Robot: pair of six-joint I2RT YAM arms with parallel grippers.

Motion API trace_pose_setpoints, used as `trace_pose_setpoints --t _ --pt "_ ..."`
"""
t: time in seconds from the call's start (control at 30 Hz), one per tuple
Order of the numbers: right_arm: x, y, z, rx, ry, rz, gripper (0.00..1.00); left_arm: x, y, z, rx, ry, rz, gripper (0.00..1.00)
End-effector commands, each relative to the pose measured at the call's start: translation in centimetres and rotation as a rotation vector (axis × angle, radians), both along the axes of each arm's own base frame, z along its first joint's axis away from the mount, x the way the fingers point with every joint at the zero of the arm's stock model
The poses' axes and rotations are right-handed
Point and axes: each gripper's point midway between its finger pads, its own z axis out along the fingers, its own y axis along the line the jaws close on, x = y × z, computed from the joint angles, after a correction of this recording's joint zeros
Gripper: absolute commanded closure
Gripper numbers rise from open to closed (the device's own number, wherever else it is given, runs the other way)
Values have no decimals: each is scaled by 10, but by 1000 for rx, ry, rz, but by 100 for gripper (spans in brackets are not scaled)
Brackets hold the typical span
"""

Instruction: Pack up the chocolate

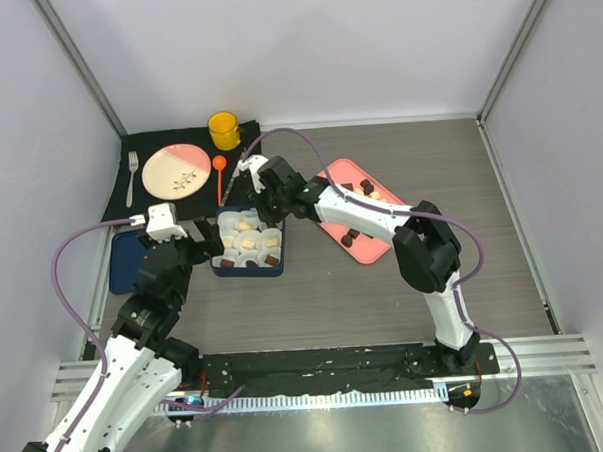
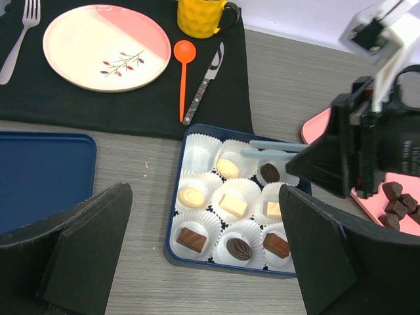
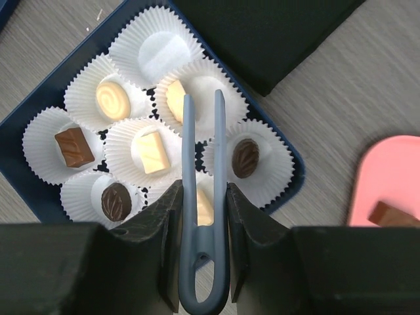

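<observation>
A blue box (image 1: 276,268) holds white paper cups. Most cups hold a dark or cream chocolate (image 2: 233,205); the far-left corner cup (image 2: 197,157) is empty. More dark chocolates (image 1: 352,236) lie on the pink tray (image 1: 331,175). My right gripper (image 3: 202,190) is shut on blue-grey tongs (image 3: 187,138). Their tips hang apart over the box's far row, beside a cream piece (image 3: 174,98), with nothing between them. My left gripper (image 2: 210,256) is open and empty, high at the box's near-left side. It also shows in the top view (image 1: 204,242).
A black mat (image 1: 130,203) at the back left carries a pink-and-cream plate (image 1: 176,170), a fork (image 1: 132,178), a yellow mug (image 1: 224,130), an orange spoon (image 1: 219,168) and a knife (image 2: 205,82). A blue lid (image 1: 126,262) lies left of the box.
</observation>
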Motion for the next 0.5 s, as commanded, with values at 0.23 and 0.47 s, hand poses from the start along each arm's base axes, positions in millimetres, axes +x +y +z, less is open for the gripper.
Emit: trace_pose_setpoints --t 0.23,0.47 --pt "38 -109 79 12 -157 -234 69 3 0 28 -26 -72 3 0" --pt "48 -184 46 -64 -99 -372 70 4 -1 26 -26 -66 -2 0"
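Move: Ahead and to the right of the right hand, which holds the tongs, the pair of pale oval chocolates on the pink tray lies about 9 cm farther out and 17 cm to the right, some 8 cm below. A brown block sits about 6 cm ahead and 13 cm right, a brown oval 5 cm ahead and 18 cm right, both equally low. From the left hand the pale pair is roughly 14 cm ahead, 31 cm right and 20 cm down. Swinging away from the filled box to the pink tray, the right hand travels about 15 cm right and some 4 cm forward, rising nearly 6 cm early on and just starting to sink at the end. The wrist turns some 17 degrees clockwise; the fingers keep their hold on the tongs, whose slightly spread tips come over the tray's far left part. ##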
